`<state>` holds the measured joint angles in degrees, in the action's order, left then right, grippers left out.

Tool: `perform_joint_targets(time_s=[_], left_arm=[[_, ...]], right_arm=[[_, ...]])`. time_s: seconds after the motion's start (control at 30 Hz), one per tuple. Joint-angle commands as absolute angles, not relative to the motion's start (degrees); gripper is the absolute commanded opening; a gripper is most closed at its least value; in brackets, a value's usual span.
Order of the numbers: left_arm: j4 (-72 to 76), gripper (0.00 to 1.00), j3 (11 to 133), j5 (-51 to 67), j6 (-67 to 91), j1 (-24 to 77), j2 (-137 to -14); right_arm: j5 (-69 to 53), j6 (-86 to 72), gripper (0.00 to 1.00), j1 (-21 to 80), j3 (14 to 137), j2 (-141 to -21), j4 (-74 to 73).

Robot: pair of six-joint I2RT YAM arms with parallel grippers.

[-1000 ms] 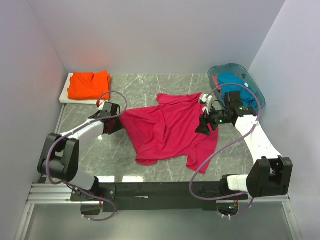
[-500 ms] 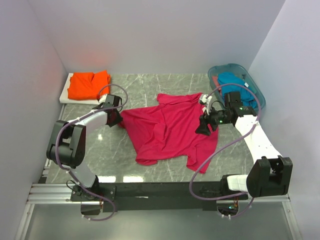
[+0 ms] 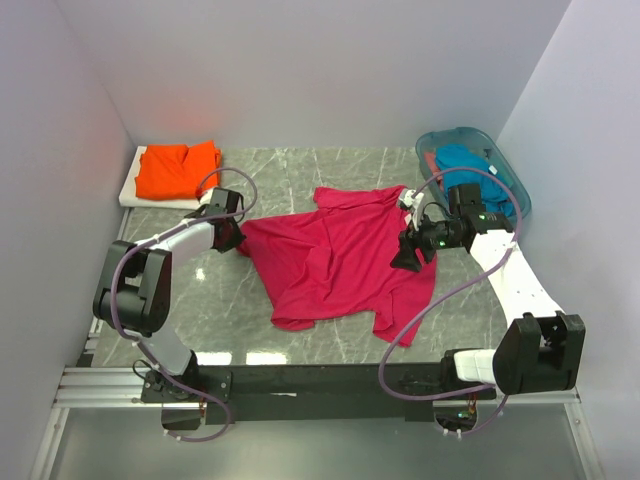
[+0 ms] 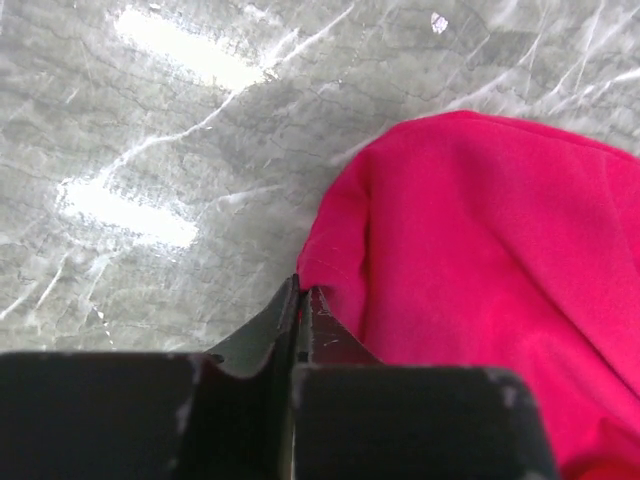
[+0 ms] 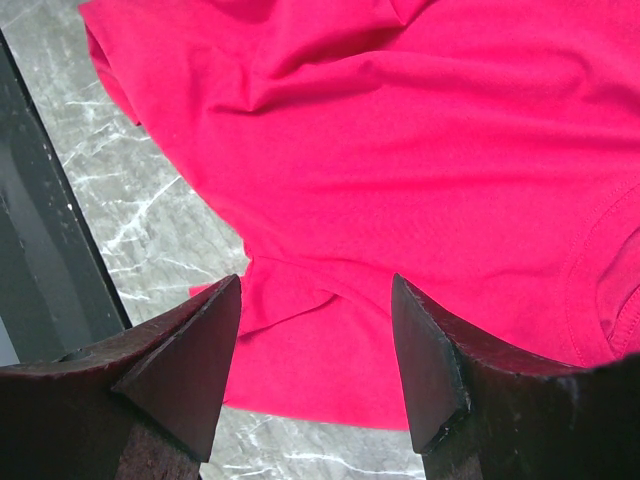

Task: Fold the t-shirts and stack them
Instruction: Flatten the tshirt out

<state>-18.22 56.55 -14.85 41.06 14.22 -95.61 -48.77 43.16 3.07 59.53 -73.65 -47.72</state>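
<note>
The magenta-red t-shirt (image 3: 340, 255) lies crumpled and spread out in the middle of the table. My left gripper (image 3: 232, 240) is at its left edge. In the left wrist view the left gripper (image 4: 300, 290) has its jaws pressed together, pinching the hem of the shirt (image 4: 480, 250). My right gripper (image 3: 408, 258) hovers over the shirt's right side. In the right wrist view the right gripper (image 5: 315, 290) is open, with red cloth (image 5: 400, 130) below it and nothing between the fingers. The orange t-shirt (image 3: 178, 168) lies folded at the back left. The teal-blue t-shirt (image 3: 465, 160) sits in the basket.
The translucent teal basket (image 3: 440, 138) stands at the back right by the wall. A white pad (image 3: 130, 192) lies under the orange shirt. Grey marble tabletop (image 3: 300, 170) shows around the shirt. The black front rail (image 5: 40, 250) runs along the near edge.
My left arm swung its gripper slightly back to the shirt's left edge, then the jaws closed on the hem. The right arm and the shirts stayed still.
</note>
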Motion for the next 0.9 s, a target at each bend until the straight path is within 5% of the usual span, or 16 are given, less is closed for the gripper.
perform_joint_targets(time_s=[0.0, 0.3, 0.63, 0.7, 0.77, 0.87], left_arm=[[-17.7, 0.01, 56.8, -16.3, 40.2, 13.7, -96.2], [-22.3, 0.01, 58.2, -26.9, 37.3, 12.3, -93.3], [-31.2, 0.02, 80.0, -29.9, 33.8, 7.6, -102.1], [-32.5, 0.18, 82.6, -28.1, 32.1, 7.0, -103.4], [-33.2, 0.45, 84.1, -26.7, 30.6, 6.9, -103.3], [-31.0, 0.62, 80.7, -24.4, 29.7, 7.0, -98.9]], right_arm=[[-49.9, 43.9, 0.68, 3.1, 60.1, -73.7, -48.3], [-50.3, 44.2, 0.68, 3.2, 60.3, -73.7, -48.7], [-50.5, 44.6, 0.68, 3.0, 60.2, -73.8, -49.3], [-50.9, 45.1, 0.68, 3.2, 60.4, -74.1, -49.7], [-51.3, 46.9, 0.68, 3.6, 60.3, -74.4, -51.1], [-51.8, 49.1, 0.68, 7.2, 59.2, -73.9, -51.3]])
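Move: The left gripper already pinches the pink t-shirt's left corner, low over the table. The bare spot for that corner is about 7 cm left and 5 cm ahead, just short of the orange t-shirt, whose middle is some 19 cm ahead and 15 cm left. The pink t-shirt's middle lies about 24 cm right and 5 cm back. From the idle right hand, that spot is roughly 47 cm left, 15 cm ahead, 14 cm below. Keep the left gripper's pinch on the pink corner and drag it left, level and low, for about 5 cm. Then sweep up and forward, still easing left, towards the orange t-shirt, finishing some 9 cm higher; roll the hand's left side up slightly. Open the fingers late in that rise and let go of the corner. ##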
